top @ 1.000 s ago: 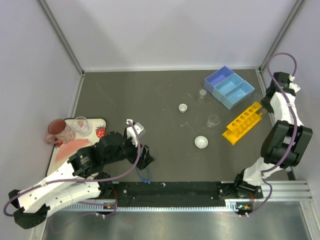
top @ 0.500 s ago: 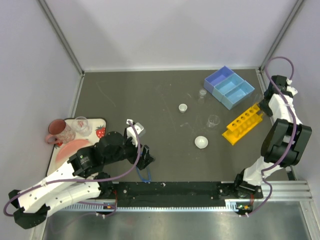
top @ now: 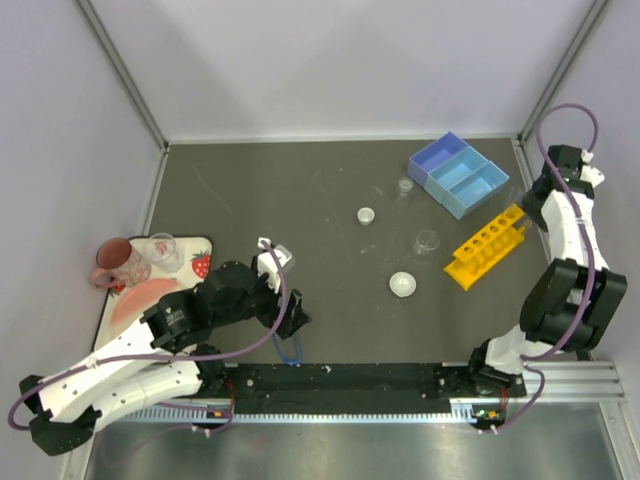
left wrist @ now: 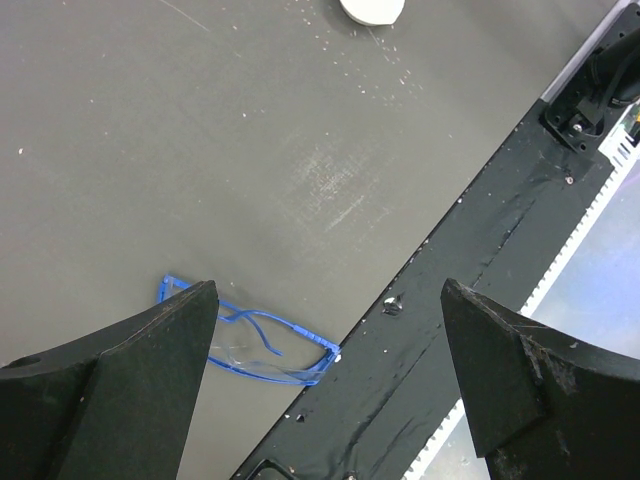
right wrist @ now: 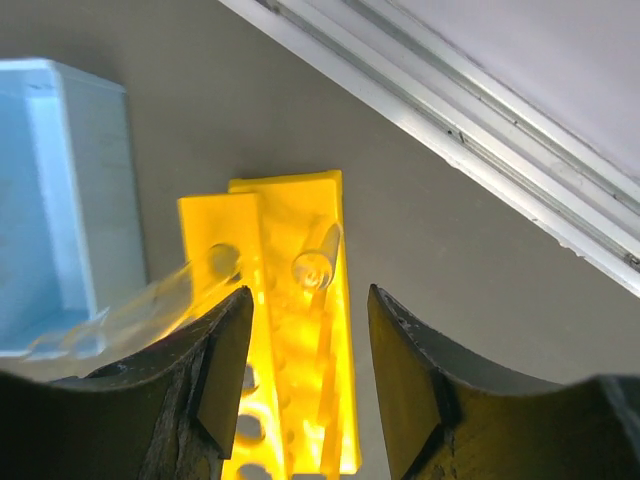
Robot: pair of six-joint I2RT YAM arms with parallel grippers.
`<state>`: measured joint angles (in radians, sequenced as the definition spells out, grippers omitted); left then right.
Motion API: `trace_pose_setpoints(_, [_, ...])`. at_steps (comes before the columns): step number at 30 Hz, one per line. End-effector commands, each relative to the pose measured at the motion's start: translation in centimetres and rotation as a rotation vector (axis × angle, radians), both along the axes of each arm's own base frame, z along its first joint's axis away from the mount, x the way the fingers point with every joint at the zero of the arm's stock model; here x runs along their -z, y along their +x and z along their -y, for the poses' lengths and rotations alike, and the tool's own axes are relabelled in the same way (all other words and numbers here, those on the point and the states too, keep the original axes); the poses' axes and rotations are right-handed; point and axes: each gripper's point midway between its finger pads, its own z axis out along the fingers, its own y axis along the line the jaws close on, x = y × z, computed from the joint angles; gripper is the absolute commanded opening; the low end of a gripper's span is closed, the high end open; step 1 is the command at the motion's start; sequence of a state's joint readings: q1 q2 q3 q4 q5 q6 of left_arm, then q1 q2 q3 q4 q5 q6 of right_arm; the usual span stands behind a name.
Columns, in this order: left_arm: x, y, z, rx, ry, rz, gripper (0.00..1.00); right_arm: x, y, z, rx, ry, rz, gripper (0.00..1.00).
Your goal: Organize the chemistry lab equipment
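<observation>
The yellow tube rack [top: 487, 245] lies near the light-blue tray [top: 458, 174]. My right gripper [top: 528, 216] hovers over the rack's far end [right wrist: 300, 340], open. A thin clear tube [right wrist: 318, 262] stands in a hole between the jaws and touches neither. A second tube [right wrist: 170, 290] leans left from another hole. Two clear beakers [top: 427, 242] [top: 405, 187] and two white dishes [top: 366, 215] [top: 403, 284] sit mid-table. Blue-framed goggles [left wrist: 255, 345] lie by the near rail, just under my wide-open left gripper [left wrist: 328, 300], whose left finger covers part of them.
A white strawberry-print tray [top: 205, 243] at the left holds a pink plate [top: 140, 298], a dark-pink mug [top: 115, 262] and a clear cup [top: 162, 248]. A black rail [top: 350, 378] runs along the near edge. A metal frame rail [right wrist: 470, 150] borders the table beside the rack.
The right jaws have spread apart and let go of the tube, which now stands in the rack. The left arm has barely shifted.
</observation>
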<state>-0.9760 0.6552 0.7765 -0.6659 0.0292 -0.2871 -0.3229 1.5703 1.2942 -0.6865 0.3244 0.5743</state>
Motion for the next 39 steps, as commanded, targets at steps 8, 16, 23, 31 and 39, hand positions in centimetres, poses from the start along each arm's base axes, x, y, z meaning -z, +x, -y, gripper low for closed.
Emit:
trace_pose_setpoints(8, [-1.6,2.5,0.5,-0.085,0.023,0.045,0.99,-15.4,-4.0,-3.6,-0.069,-0.092,0.382,0.51])
trace_pose_setpoints(16, [-3.9,4.8,1.6,-0.125,0.070,0.089,0.99,-18.6,-6.7,-10.7,-0.353,-0.095,0.462,0.52])
trace_pose_setpoints(23, [-7.2,9.2,6.0,-0.099,0.144,0.120,0.99,-19.8,-6.9,-15.3,-0.553,-0.014,0.495,0.53])
trace_pose_setpoints(31, [-8.8,15.7,11.4,-0.095,0.195,0.139,0.99,-19.8,-6.4,-18.3,-0.698,0.000,0.498,0.53])
trace_pose_setpoints(39, [-5.4,19.5,14.2,-0.110,0.186,0.082,0.99,-14.6,0.0,-18.1,-0.642,0.024,0.312,0.53])
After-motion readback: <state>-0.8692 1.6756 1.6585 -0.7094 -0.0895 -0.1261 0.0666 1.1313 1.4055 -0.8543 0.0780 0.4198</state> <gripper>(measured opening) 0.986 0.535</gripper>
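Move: Ahead of the open left hand by about 22 cm, 15 cm to its right and 20 cm below, lies the bent glass rod; the small white cup stands some 11 cm beyond the rod, and the white bowl 13 cm ahead, 22 cm right of the hand. From the right hand the glass beaker is about 21 cm left, 2 cm back and 11 below, the yellow rack's middle 8 cm left, 6 back. Rising off the yellow rack, the empty right hand climbs nearly 20 cm, swings about 18 cm left towards the beaker while drawing back some, its fingers tipping up and turning counter-clockwise some 35 degrees, then eases forward and slightly down, half open. The left hand, wide open, dips, then arcs up and about 20 cm forward and right towards the rod, sinking again at the end. ##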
